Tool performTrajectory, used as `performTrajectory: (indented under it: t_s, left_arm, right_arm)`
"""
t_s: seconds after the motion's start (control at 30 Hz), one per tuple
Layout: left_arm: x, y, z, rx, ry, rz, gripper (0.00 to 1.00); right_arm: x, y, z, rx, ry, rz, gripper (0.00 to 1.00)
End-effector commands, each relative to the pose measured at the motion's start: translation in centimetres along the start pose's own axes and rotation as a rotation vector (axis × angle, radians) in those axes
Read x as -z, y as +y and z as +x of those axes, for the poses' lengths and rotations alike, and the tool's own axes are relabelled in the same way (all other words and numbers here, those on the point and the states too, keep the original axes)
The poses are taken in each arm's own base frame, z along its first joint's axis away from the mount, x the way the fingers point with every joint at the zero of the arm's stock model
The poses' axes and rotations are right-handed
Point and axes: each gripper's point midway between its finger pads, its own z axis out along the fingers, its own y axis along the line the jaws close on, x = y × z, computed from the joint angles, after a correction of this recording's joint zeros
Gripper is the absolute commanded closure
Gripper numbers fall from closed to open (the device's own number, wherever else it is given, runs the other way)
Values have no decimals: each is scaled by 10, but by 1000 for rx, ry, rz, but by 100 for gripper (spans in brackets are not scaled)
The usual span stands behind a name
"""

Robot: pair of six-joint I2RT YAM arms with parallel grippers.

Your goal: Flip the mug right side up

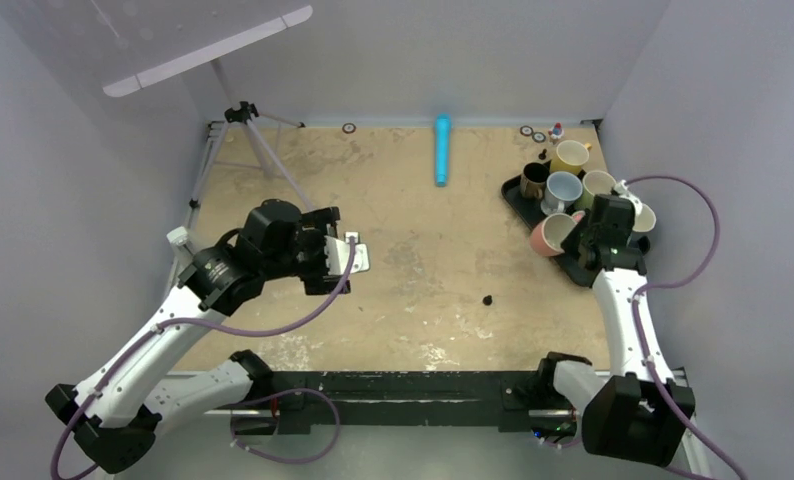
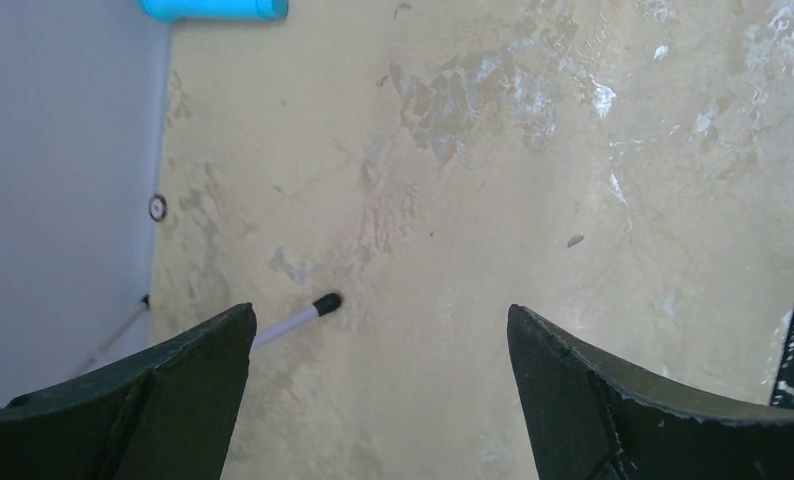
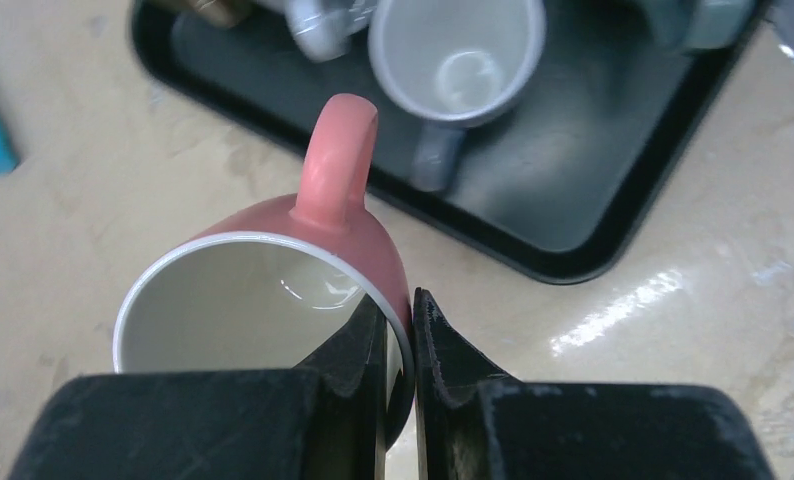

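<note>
The pink mug (image 1: 551,233) with a white inside is held in the air at the left edge of the black tray (image 1: 514,194). In the right wrist view the mug (image 3: 335,160) shows its open mouth to the camera, handle pointing toward the tray (image 3: 573,170). My right gripper (image 3: 401,300) is shut on the mug's wall, one finger inside the rim and one outside. From above the right gripper (image 1: 585,240) is over the tray's near left corner. The mug does not touch the table. My left gripper (image 2: 381,315) hangs open over bare table, holding nothing; from above it (image 1: 343,255) is left of centre.
The tray holds several other mugs, among them a yellow one (image 1: 570,156) and a light blue one (image 1: 563,187). A blue tube (image 1: 441,150) lies at the back. A tripod (image 1: 243,115) stands at the back left, its leg tip (image 2: 325,302) near my left fingers. A small black bit (image 1: 488,298) lies mid-table.
</note>
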Motion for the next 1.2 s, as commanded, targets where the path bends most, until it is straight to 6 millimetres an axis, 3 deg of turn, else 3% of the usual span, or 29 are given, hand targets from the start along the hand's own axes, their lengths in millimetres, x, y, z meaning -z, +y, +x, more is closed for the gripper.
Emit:
performTrajectory:
  t_s: [0.0,0.17,0.43,0.63,1.03,1.17]
  left_arm:
    - [1,5,8,315,43,-98,0]
    - [13,3,12,373,44,-139,0]
    - [22,7,12,355,22,-184,0]
    - [25,8,13,335,13,-201,0]
    - [22,10,17,312,14,-223,0]
    - [19,8,20,301,22,-219,0]
  right_arm:
    - [3,-25,-55,-156,-240,51,100]
    - [10,-64,-68,-213,-321,215,100]
    - [-3,-89,-49,-245,-255,306,100]
    - [-12,-115,-59,-301,-261,355,100]
    - [-28,-124,-53,-320,-201,370,100]
    - [-18,-124,-67,-280,-222,377,100]
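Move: Pinched by its rim in the right fingers, the pink mug is bound for the free near-right corner of the tray, about 9 cm to the hand's right, 1 cm back and some 11 cm below. The small grey mug stands about 7 cm ahead and 6 cm right; the dark grey mug 7 ahead and 18 right; the green mug 16 ahead and 10 right, all roughly 11 cm lower. From the empty left hand that corner lies about 65 cm right, 6 cm ahead and 20 cm below. Carrying the pink mug in its still-shut fingers, the right hand swings some 13 cm to the right and slightly back over the tray's near corner, turning about 30 degrees clockwise, then lowers it about 4 cm, mostly late, close beside the small grey mug. The left hand, empty and wide open, shifts about 3 cm left, away from the tray, turning a little counter-clockwise. ##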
